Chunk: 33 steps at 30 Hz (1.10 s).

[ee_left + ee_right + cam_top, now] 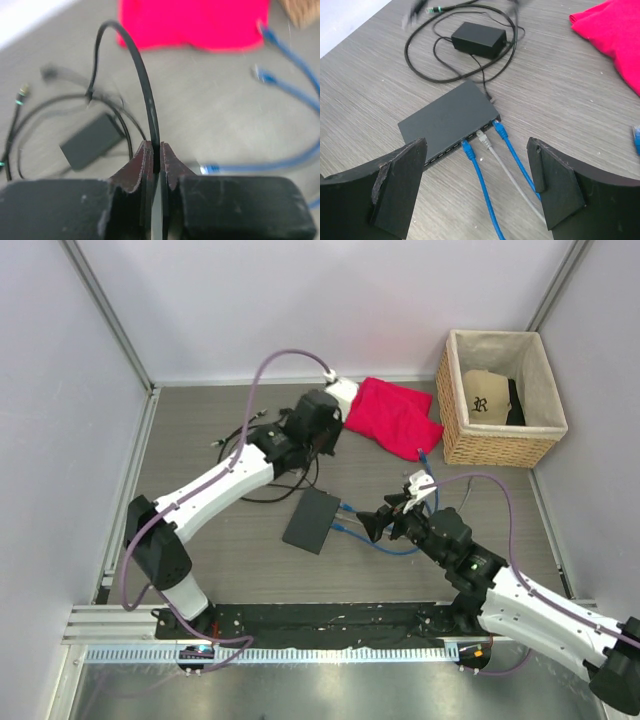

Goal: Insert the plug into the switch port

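The switch [312, 520] is a flat dark box lying mid-table. Along its right edge [447, 122] two blue plugs [469, 149] and a grey plug [483, 140] sit in sockets. My right gripper [476, 145] hovers open just in front of those sockets [375, 517], with nothing between its fingers. My left gripper [156, 157] is shut on a thin black cord [145, 85] that arcs up from its jaws. It hangs left of the red cloth [312, 445]. A loose blue plug [261, 74] lies on the table at the cloth's front edge. I cannot tell which plug the task means.
A black power brick [479, 37] with looped black cords lies beyond the switch. A red cloth [395, 415] lies at the back. A wicker basket [455, 430] holding a cap stands at the back right. Blue cables [400, 545] run from the switch towards the right arm.
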{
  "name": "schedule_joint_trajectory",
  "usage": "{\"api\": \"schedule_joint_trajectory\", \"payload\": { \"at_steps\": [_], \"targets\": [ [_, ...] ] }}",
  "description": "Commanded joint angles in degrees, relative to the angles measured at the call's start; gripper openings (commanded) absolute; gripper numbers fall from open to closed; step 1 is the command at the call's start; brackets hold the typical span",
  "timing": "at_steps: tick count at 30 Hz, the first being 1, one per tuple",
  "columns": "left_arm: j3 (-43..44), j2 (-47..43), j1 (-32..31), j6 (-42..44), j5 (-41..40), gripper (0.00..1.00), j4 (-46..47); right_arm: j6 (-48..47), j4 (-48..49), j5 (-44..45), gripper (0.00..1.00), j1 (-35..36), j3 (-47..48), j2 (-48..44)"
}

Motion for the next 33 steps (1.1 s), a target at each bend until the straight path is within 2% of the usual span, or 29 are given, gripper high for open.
{"api": "schedule_joint_trajectory", "payload": {
  "at_steps": [1,6,10,14,15,16,19,20,21,25,28,33],
  "targets": [
    [-5.3,0.1,-1.7,2.2,0.8,0.07,-2.4,2.1,-8.0,2.6,0.89,-0.1,2.3,-5.2],
    [-16.3,-3.6,-9.7,7.8,2.7,0.07,2.7,2.3,-11.8,4.5,0.89,-0.1,1.5,-10.5],
    [-22.2,-7.1,-14.8,11.3,0.8,0.07,4.5,-0.7,-12.2,4.0,0.89,-0.1,2.4,-10.8],
    [-25.3,-12.9,-14.6,10.5,-13.2,0.0,9.6,-2.1,-12.2,3.8,0.89,-0.1,4.1,-6.4],
    [-24.6,-14.5,-14.1,11.1,-17.1,0.0,9.4,-2.2,-12.0,3.3,0.89,-0.1,4.4,-5.6],
    [-22.1,-14.8,-12.8,11.6,-17.2,0.01,6.9,-2.3,-11.7,3.2,0.89,-0.1,4.4,-5.0],
    [-17.7,-17.1,-12.8,13.0,-12.7,0.03,5.4,-1.8,-11.0,3.4,0.89,-0.1,4.2,-4.3],
    [-17.5,-18.2,-12.7,13.0,-9.5,0.04,5.9,-1.7,-10.5,3.5,0.88,-0.1,3.9,-4.7],
    [-17.7,-19.3,-12.7,12.7,-2.4,0.04,7.1,-1.4,-10.5,3.7,0.88,-0.1,3.4,-5.6],
    [-20.2,-24.6,-12.9,9.3,9.3,0.07,13.2,-1.2,-10.5,5.0,0.88,-0.1,2.0,-9.7],
    [-22.4,-25.4,-13.6,8.2,10.3,0.08,14.9,-1.0,-10.5,5.2,0.88,0.0,1.0,-12.2],
    [-27.1,-22.9,-13.5,7.8,6.7,0.08,12.7,-0.7,-10.5,4.5,0.88,0.0,0.2,-12.8]
  ]
}}
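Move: The left hand, holding the black cable, has the switch about 9 cm back, 3 cm to its left and 24 cm below. The blue plugs on its right edge lie some 7 cm back and 3 cm right of this hand; the power adapter about 5 cm ahead and 9 cm left; the red cloth roughly 19 cm ahead and 17 cm right. From the empty right hand the switch is about 7 cm ahead, 14 cm left, 16 cm down. Left keeps the black cable, drawing back about 13 cm towards the switch, dipping then rising; right drifts rightward. ##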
